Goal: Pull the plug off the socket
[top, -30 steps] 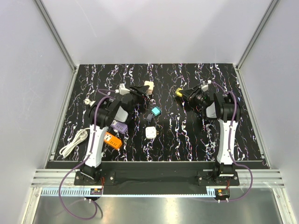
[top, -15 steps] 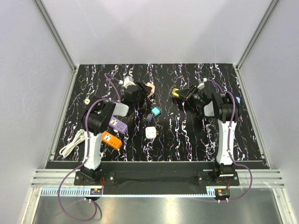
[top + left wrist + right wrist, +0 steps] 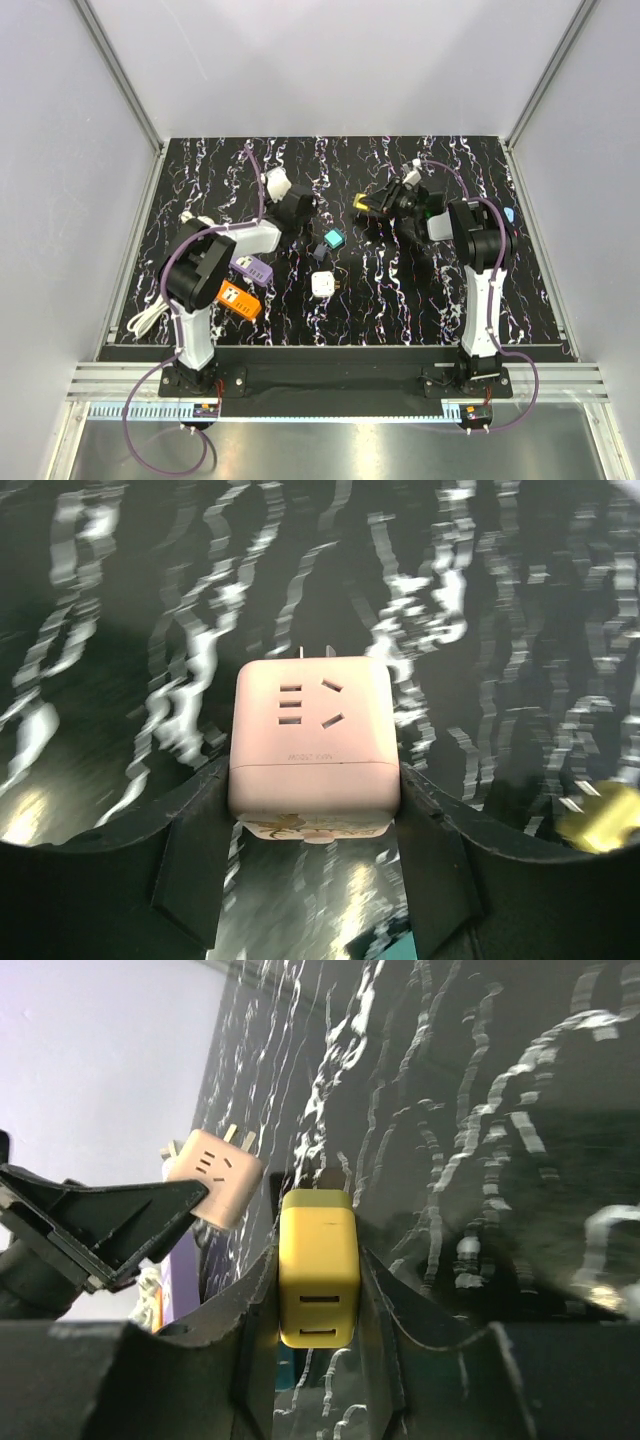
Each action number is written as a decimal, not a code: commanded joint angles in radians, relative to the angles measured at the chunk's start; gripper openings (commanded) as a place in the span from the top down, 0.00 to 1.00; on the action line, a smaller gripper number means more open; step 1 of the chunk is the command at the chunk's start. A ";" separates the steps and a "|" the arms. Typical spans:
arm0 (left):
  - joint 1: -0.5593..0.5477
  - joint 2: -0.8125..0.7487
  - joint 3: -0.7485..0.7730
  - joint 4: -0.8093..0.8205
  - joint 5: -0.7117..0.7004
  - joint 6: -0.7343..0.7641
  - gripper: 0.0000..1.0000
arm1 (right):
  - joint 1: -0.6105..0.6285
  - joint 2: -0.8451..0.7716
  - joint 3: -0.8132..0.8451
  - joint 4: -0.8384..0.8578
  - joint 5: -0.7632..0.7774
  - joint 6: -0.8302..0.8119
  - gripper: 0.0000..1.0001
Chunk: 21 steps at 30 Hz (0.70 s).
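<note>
My left gripper (image 3: 313, 782) is shut on a pink cube socket (image 3: 313, 735), its outlet face up and prongs pointing away. In the top view the left gripper (image 3: 298, 208) hides the cube. My right gripper (image 3: 318, 1260) is shut on a yellow plug (image 3: 318, 1275) with two slots on its near face. It shows in the top view (image 3: 362, 203) at the tip of the right gripper (image 3: 372, 205). The plug and socket are apart. In the right wrist view the pink socket (image 3: 215, 1190) hangs just left of the plug.
On the black marbled table lie a teal cube (image 3: 332, 239), a white adapter (image 3: 322, 285), a purple power strip (image 3: 252, 268), an orange strip (image 3: 240, 299) and a coiled white cable (image 3: 160, 305). Grey walls close in the sides and back.
The left arm has folded and turned its wrist, so the pink socket no longer shows from above. The right gripper has carried the yellow plug a little to the left.
</note>
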 commanded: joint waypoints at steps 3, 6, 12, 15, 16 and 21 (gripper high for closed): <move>-0.058 -0.081 0.003 -0.235 -0.282 -0.153 1.00 | 0.057 -0.149 0.011 -0.203 0.087 -0.150 1.00; -0.068 -0.112 -0.005 -0.332 -0.321 -0.221 1.00 | 0.074 -0.217 -0.035 -0.254 0.119 -0.145 1.00; -0.077 -0.136 -0.025 -0.492 -0.399 -0.382 1.00 | 0.146 -0.381 -0.196 -0.308 0.162 -0.139 1.00; -0.075 -0.144 -0.018 -0.535 -0.430 -0.385 1.00 | 0.169 -0.479 -0.236 -0.418 0.188 -0.202 1.00; -0.075 -0.150 -0.018 -0.544 -0.442 -0.402 1.00 | 0.171 -0.508 -0.251 -0.444 0.185 -0.214 1.00; -0.058 -0.170 -0.039 -0.556 -0.467 -0.408 0.92 | 0.171 -0.554 -0.322 -0.440 0.144 -0.191 1.00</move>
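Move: The left hand, holding the pink socket, has the purple strip about 15 cm back and 13 cm to its left, some 5 cm lower; the grey plug lies about 10 cm straight back. From the right hand, holding the yellow plug, the teal plug is about 9 cm back, 6 cm left and 4 cm lower, with the grey plug roughly 13 cm back and 9 cm left, and the white plug about 22 cm back and 9 cm left. Back and to the left goes the left hand, about 10 cm in all at nearly level height, turning some 20 degrees counter-clockwise as it carries the gripped socket towards the purple strip. The right hand draws back about 11 cm, drifting left and rising some 5 cm, and brings the yellow plug over towards the teal plug; both grips stay closed. ##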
